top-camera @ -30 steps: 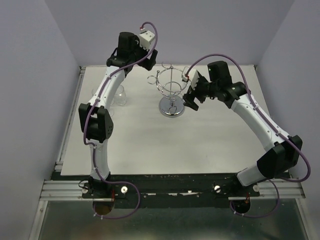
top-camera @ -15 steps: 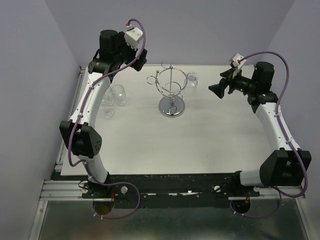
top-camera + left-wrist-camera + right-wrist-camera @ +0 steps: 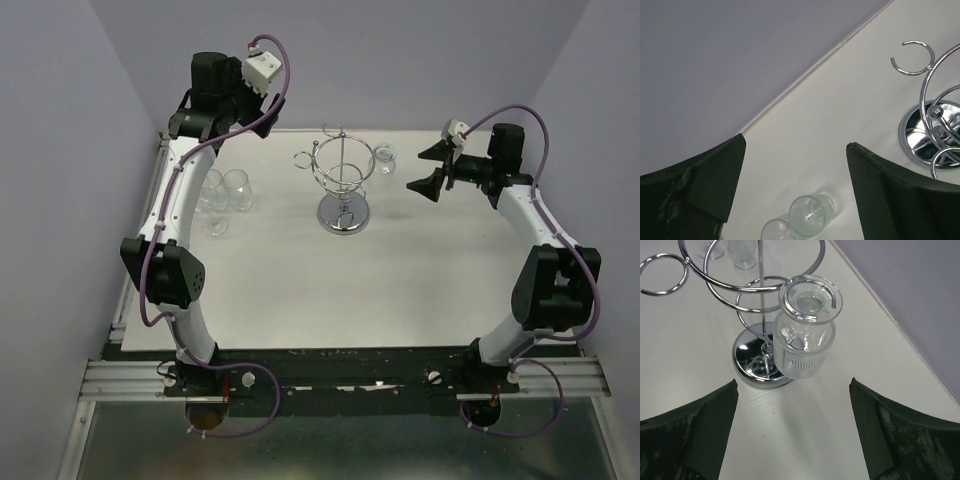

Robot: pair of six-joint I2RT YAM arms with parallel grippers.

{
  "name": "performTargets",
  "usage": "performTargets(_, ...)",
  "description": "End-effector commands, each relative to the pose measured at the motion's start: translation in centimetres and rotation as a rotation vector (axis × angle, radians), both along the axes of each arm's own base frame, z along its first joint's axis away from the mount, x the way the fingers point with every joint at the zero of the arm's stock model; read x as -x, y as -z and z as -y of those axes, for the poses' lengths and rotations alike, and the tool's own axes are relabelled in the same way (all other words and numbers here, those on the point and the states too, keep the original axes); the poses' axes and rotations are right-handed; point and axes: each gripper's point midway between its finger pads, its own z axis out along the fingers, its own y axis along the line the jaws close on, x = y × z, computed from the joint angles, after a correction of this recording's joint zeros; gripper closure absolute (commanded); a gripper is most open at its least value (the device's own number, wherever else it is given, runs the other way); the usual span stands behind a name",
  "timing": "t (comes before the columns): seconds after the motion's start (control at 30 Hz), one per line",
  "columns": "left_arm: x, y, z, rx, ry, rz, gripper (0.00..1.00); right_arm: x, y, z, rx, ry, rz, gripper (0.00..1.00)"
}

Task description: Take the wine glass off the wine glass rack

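Note:
The chrome wine glass rack [image 3: 341,185] stands on its round mirrored base at the table's back middle. A clear wine glass [image 3: 383,158] hangs upside down in a loop on the rack's right side. In the right wrist view the glass [image 3: 807,335] hangs foot up, above and ahead of my fingers. My right gripper [image 3: 425,168] is open and empty, just right of the glass, apart from it; its jaws [image 3: 793,382] stand wide. My left gripper [image 3: 195,115] is open and empty at the back left, high over the table [image 3: 796,142]. The rack [image 3: 935,125] shows at the right edge of the left wrist view.
Clear glasses [image 3: 237,190] stand together on the table's left side, below my left arm; two of them [image 3: 810,215] show under the left jaws. Lilac walls close in the back and both sides. A metal rail [image 3: 140,240] runs along the table's left edge.
Both arms have drawn back from the rack. The right gripper moved right, away from the rack, and now faces the hanging glass. The left gripper moved to the back left corner.

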Motion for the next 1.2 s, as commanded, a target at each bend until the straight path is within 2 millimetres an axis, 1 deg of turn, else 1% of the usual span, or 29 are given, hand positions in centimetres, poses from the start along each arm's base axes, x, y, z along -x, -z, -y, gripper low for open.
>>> performTargets(0.0,0.5,1.3,-1.3,-0.077,-0.014,-0.032,0.01,-1.4,0.7,-0.4,-0.002,-0.082,0.047,0.01)
performTargets(0.07,0.6,1.9,-1.4,-0.103,0.000,-0.047,0.01,-2.3,1.2,-0.6,-0.014,-0.102,0.034,0.01)
performTargets(0.13,0.4,2.5,-1.5,-0.127,0.010,-0.061,0.01,-3.4,1.0,-0.7,-0.027,-0.125,0.034,0.01)
performTargets(0.23,0.4,2.6,-1.8,-0.154,0.008,-0.069,0.01,-4.8,1.8,-1.4,-0.006,-0.177,0.045,0.01)
performTargets(0.3,0.2,3.1,-2.1,-0.173,-0.002,-0.082,0.01,-5.0,2.0,-1.9,-0.028,-0.251,0.057,0.01)
performTargets(0.33,0.2,3.4,-2.2,-0.181,0.000,-0.093,0.01,-5.2,1.8,-2.3,-0.055,-0.281,0.051,0.01)
performTargets(0.43,0.4,4.2,-2.2,-0.201,0.012,-0.127,0.01,-5.6,2.4,-2.9,-0.106,-0.344,0.005,0.00)
performTargets(0.53,0.6,4.4,-2.3,-0.215,0.019,-0.141,0.01,-5.3,3.0,-4.1,-0.096,-0.387,-0.003,0.00)
performTargets(0.6,0.7,4.5,-2.5,-0.224,0.015,-0.145,0.01,-5.2,3.1,-4.2,-0.096,-0.397,-0.020,0.00)
performTargets(0.63,0.8,4.6,-2.5,-0.225,0.014,-0.146,0.01,-4.6,3.2,-5.3,-0.098,-0.420,-0.032,0.00)
performTargets(0.77,0.8,5.0,-2.6,-0.220,0.007,-0.155,0.01,-4.0,4.1,-6.4,-0.095,-0.441,-0.052,0.00)
performTargets(0.9,1.0,5.4,-2.4,-0.210,0.012,-0.170,0.01,-3.8,4.5,-7.1,-0.097,-0.448,-0.068,0.00)
performTargets(0.97,1.1,5.5,-2.3,-0.207,0.014,-0.170,0.01,-4.0,4.7,-7.3,-0.099,-0.446,-0.078,0.00)
performTargets(1.17,0.5,5.2,-2.6,-0.203,-0.015,-0.156,0.01,-4.6,5.2,-7.7,-0.090,-0.438,-0.078,0.02)
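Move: The hanging wine glass lies about 8 cm to the left of my right hand, 5 cm ahead and some 7 cm below. From that glass, the rack's pole stands some 9 cm farther left and 3 cm nearer me, while the empty far hook sits about 12 cm to its left and 6 cm farther out. My left hand has the wine glass some 24 cm to its right, about level ahead and roughly 17 cm below. I swing my right hand, fingers wide open, around the outer side of the hanging glass: forward and down first, then left and slightly back, ending about 7 cm left, 5 cm lower and 4 cm farther out. It turns some 25 degrees counter-clockwise, bringing the fingers to either side of the glass; touch can't be seen. My empty left hand, still open, sinks about 6 cm, its fingers tipping down. ##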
